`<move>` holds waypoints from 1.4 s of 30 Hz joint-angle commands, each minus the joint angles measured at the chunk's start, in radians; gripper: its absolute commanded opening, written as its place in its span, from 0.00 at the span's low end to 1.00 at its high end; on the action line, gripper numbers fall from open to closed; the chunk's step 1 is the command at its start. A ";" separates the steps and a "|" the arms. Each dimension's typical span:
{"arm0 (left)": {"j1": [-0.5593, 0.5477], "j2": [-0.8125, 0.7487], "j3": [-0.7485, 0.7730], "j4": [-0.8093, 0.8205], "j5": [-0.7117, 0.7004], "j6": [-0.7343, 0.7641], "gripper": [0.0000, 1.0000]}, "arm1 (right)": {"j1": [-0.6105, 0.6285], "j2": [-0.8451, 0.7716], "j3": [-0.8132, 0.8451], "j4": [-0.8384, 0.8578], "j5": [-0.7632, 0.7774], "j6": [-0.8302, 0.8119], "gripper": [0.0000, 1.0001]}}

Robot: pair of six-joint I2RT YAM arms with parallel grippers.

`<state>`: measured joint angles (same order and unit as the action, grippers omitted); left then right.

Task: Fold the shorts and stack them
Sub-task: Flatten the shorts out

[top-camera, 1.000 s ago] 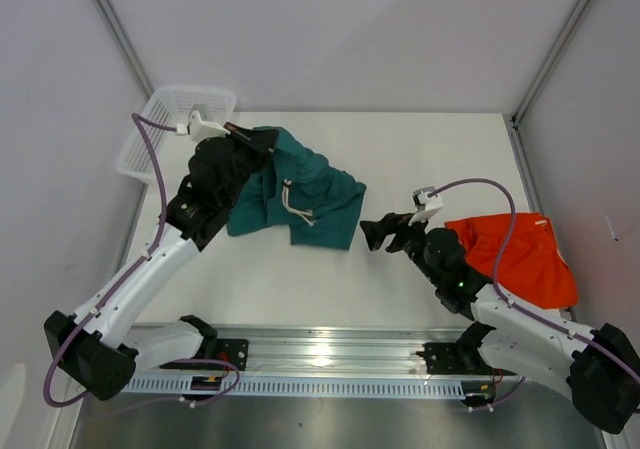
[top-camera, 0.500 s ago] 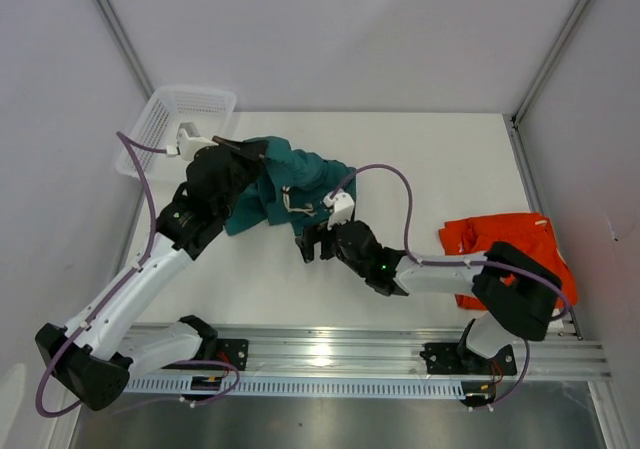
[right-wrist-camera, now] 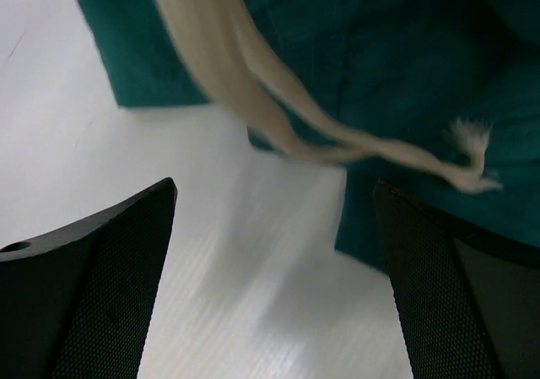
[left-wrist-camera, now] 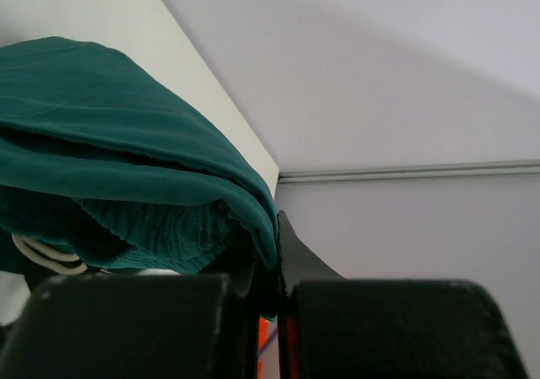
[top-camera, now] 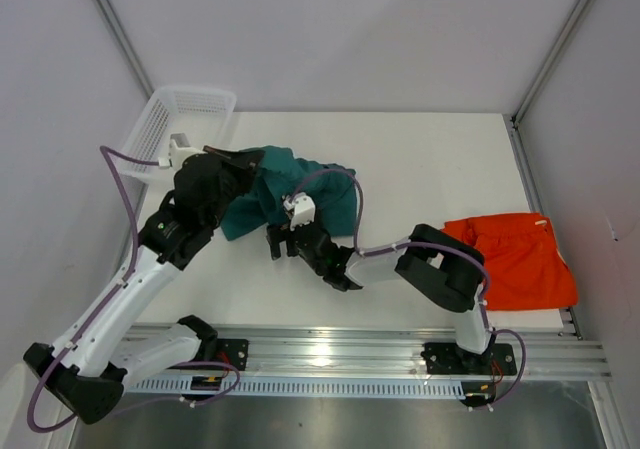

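Note:
The dark teal shorts (top-camera: 300, 184) lie bunched at the back left of the table, partly lifted. My left gripper (top-camera: 245, 161) is shut on their upper left edge; in the left wrist view the teal fabric (left-wrist-camera: 126, 143) drapes over the closed fingertips (left-wrist-camera: 277, 227). My right gripper (top-camera: 274, 240) stands open just above the table at the shorts' near edge. In the right wrist view the wide-apart gripper (right-wrist-camera: 274, 189) holds nothing; the white drawstring (right-wrist-camera: 278, 117) trails over the teal cloth (right-wrist-camera: 380, 50) ahead. The orange shorts (top-camera: 520, 259) lie flat at the right.
A white mesh basket (top-camera: 180, 109) stands at the back left corner, just behind the left arm. The right arm stretches across the table's middle from its base. A metal rail (top-camera: 330, 354) runs along the near edge.
The right arm swung left from beside the orange shorts to the teal shorts' near edge, its jaws widening. The left gripper drew the teal shorts slightly left and nearer.

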<state>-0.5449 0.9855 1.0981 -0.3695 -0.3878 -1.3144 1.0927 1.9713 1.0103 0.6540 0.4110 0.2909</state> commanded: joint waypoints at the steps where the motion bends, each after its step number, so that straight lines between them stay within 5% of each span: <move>1: -0.010 -0.054 0.034 0.009 0.009 -0.057 0.00 | 0.050 0.070 0.091 0.124 0.135 -0.062 1.00; 9: -0.012 -0.071 0.065 -0.019 0.021 -0.071 0.00 | 0.059 0.184 0.261 0.036 0.352 -0.084 0.93; 14: -0.012 -0.103 0.068 -0.029 -0.002 -0.066 0.00 | 0.055 0.144 0.180 0.059 0.377 -0.059 0.74; 21: -0.012 -0.120 0.080 -0.042 -0.031 -0.049 0.00 | 0.047 0.022 0.024 0.082 0.394 -0.030 0.10; 37: -0.012 -0.117 0.140 -0.100 -0.100 -0.022 0.00 | -0.010 -0.307 -0.200 -0.166 0.459 0.050 0.01; 42: -0.012 -0.140 0.123 -0.129 -0.099 -0.032 0.00 | 0.025 -0.579 -0.240 -0.293 0.260 -0.036 0.00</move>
<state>-0.5526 0.8894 1.1721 -0.5297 -0.4492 -1.3533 1.0962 1.5677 0.7887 0.4473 0.7502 0.2981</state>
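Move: The near edge of the green shorts' gathered waistband hangs open to the right gripper, about 3 cm ahead, level sideways and 1 cm lower; the drawstring dangles some 5 cm ahead and 1 cm left at hand height. The left-side leg hangs roughly 4 cm ahead, 8 cm left and 4 cm below. From the left gripper, still pinching the shorts up high, that waistband edge is some 26 cm below, 1 cm ahead and 2 cm right. Slip the open right gripper a little left and forward to the waistband edge, shut its fingers there as you reverse, then draw the pinched cloth about 15 cm right, away from the left gripper, rising some 7 cm towards the end and turning about 20 degrees clockwise. Keep the left grip shut, easing it back, left and up a few centimetres. ##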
